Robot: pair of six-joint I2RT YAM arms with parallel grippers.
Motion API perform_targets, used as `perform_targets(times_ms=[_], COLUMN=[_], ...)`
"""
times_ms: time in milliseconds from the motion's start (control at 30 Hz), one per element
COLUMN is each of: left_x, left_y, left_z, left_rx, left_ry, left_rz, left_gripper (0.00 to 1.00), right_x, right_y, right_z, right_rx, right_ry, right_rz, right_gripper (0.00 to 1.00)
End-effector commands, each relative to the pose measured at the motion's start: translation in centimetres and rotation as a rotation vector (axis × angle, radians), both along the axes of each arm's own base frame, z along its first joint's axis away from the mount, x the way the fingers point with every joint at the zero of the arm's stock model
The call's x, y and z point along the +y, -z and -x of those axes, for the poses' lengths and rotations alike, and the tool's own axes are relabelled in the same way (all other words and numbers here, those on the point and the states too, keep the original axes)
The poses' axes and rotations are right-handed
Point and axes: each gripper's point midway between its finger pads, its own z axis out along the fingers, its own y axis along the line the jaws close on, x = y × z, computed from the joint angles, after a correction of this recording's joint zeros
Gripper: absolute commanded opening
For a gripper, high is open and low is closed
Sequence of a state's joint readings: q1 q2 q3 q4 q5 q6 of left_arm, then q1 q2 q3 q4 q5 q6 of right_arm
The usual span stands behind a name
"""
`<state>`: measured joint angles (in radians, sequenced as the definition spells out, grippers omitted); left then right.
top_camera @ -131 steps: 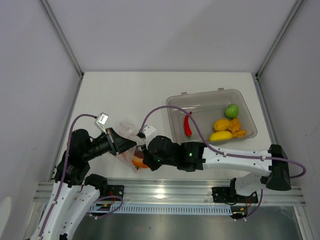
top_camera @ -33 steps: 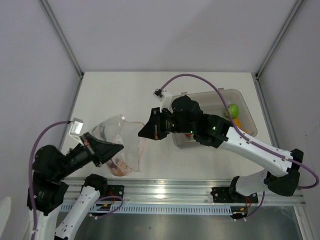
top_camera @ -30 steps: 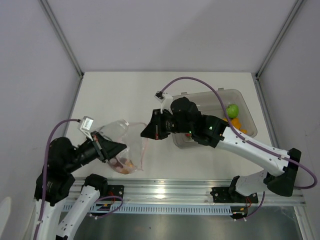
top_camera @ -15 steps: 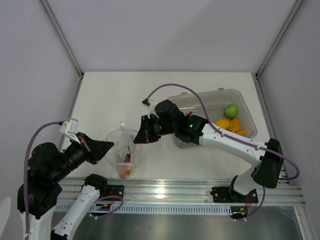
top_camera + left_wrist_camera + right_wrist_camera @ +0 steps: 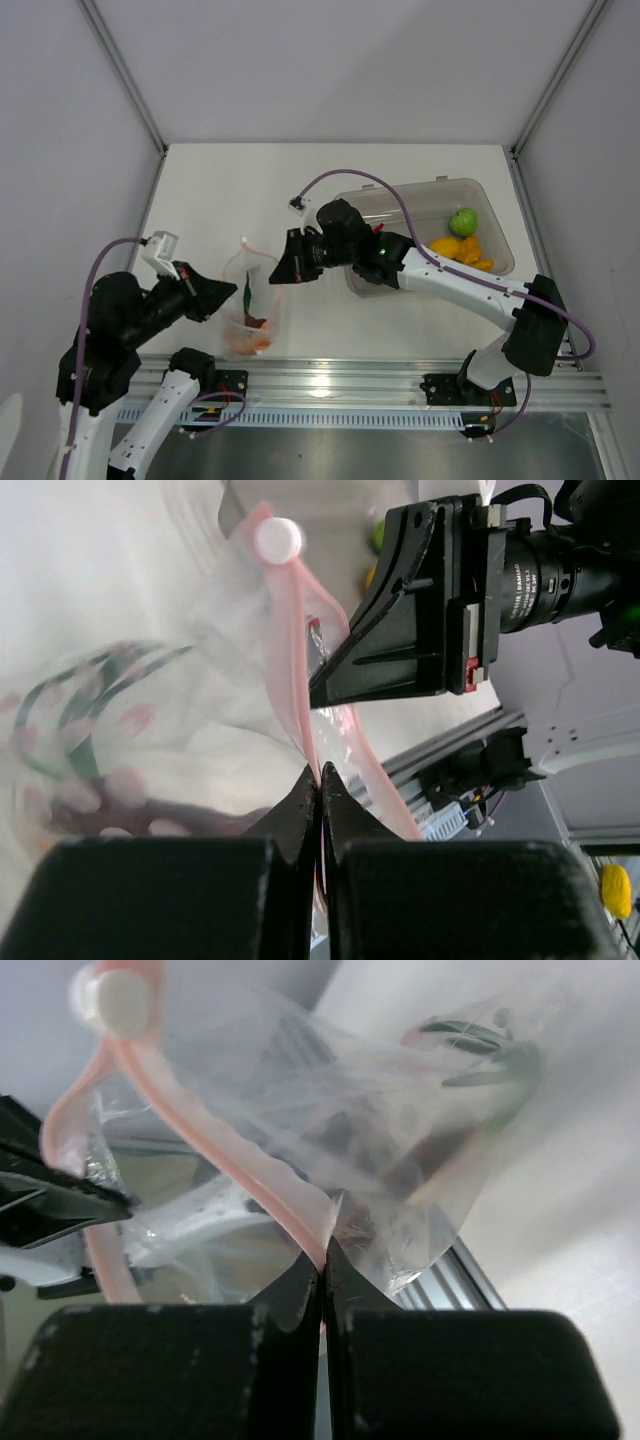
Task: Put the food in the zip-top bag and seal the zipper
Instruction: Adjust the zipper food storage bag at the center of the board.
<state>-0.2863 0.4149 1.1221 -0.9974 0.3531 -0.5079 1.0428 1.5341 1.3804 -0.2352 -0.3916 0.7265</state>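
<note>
The clear zip-top bag hangs stretched between both grippers above the table's near left. My left gripper is shut on the zipper's pink strip at the bag's left side, jaws pinched flat on it. My right gripper is shut on the same strip at the opposite side. A white slider tab sits at the strip's end. Inside the bag lie a green scallion, a dark piece and an orange piece. The green round fruit and yellow-orange fruit lie in the bin.
The grey translucent bin stands at the right, partly covered by my right arm. An aluminium rail runs along the table's near edge below the bag. White walls close in the table on the left, back and right.
Over the last second both grippers came closer together, the right one moving left and toward the near edge. The bag narrowed and now hangs between them with the food sunk to its bottom.
</note>
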Motion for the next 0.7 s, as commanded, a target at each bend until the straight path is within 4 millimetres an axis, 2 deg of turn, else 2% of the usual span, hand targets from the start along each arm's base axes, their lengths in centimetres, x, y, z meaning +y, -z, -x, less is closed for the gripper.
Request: perform_targets(times_ms=[0,33,100,133,200,233,267,400,433,500,533,567,600,667], left_x=[-1.6,-2.1,-3.2,-4.0,-4.5,-4.7,-4.8,-4.7,-4.7,-4.7,-4.8,-4.8,-5.0,-5.1], left_y=[1.0,2.3,2.9,4.1,4.3,5.0,5.2,5.8,6.0,6.1,6.1,6.2,6.2,6.4], left_z=[-1.2,-2.0,-2.2,-2.6,-2.9,-3.2,-3.7,-4.3,-4.4,-4.6,-4.7,-4.8,-4.8,-4.8], left_rx=[0.013,0.041,0.073,0.108,0.109,0.123,0.119,0.125,0.126,0.121,0.123,0.121,0.124,0.128], left_ry=[0.061,0.072,0.127,0.165,0.182,0.183,0.181,0.171,0.169,0.168,0.169,0.171,0.179,0.186], left_rz=[0.041,0.044,0.076,0.096,0.115,0.118,0.120,0.103,0.101,0.098,0.099,0.099,0.103,0.105], left_gripper=[0.01,0.01,0.01,0.01,0.01,0.01,0.01,0.01,0.00,0.01,0.01,0.01,0.01,0.00], right_x=[-1.8,-2.1,-3.2,-3.7,-4.3,-4.6,-5.3,-7.6,-8.4,-10.6,-12.8,-14.4,-15.8,-19.3], right_y=[3.9,4.8,7.1,8.3,8.9,9.0,9.1,7.3,6.7,5.1,5.1,4.1,4.0,4.6], right_z=[-1.9,-2.1,-2.9,-3.3,-3.4,-4.0,-4.0,-4.9,-5.7,-6.0,-7.8,-8.3,-9.1,-11.0], right_rx=[0.057,0.063,0.081,0.079,0.073,0.053,0.048,-0.050,-0.085,-0.141,-0.193,-0.223,-0.241,-0.281], right_ry=[0.063,0.073,0.119,0.145,0.156,0.188,0.200,0.271,0.319,0.378,0.477,0.526,0.575,0.686], right_rz=[0.047,0.064,0.124,0.163,0.202,0.225,0.257,0.308,0.320,0.336,0.388,0.388,0.408,0.488], right_gripper=[0.00,0.02,0.06,0.12,0.21,0.27,0.39,0.58,0.62,0.71,0.76,0.78,0.79,0.82])
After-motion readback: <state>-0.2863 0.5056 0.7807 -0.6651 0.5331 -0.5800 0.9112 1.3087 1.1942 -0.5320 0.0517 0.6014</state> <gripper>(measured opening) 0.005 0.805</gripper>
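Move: Both shut hands already pinch the zip-top bag's rim, fingertips about 7 cm apart. The bag's middle hangs 12 cm below the left hand, 2 cm back and 3 cm right of it; the slider lies 10 cm ahead and 2 cm right, level in height. From the right hand, the bag's middle is 3 cm back, 4 cm left, 12 cm down, and the red chili in the bin is some 14 cm ahead, 22 cm right and 18 cm below. The right fingers let go of the bag's rim, spreading wide as that hand drops about 11 cm and works forward and right; it then swings away from the bag towards the bin, climbing some 4 cm, fingers tipping down and turning clockwise. The left hand keeps its pinch on the rim and lowers about 7 cm, also easing forward and right, then slows. ##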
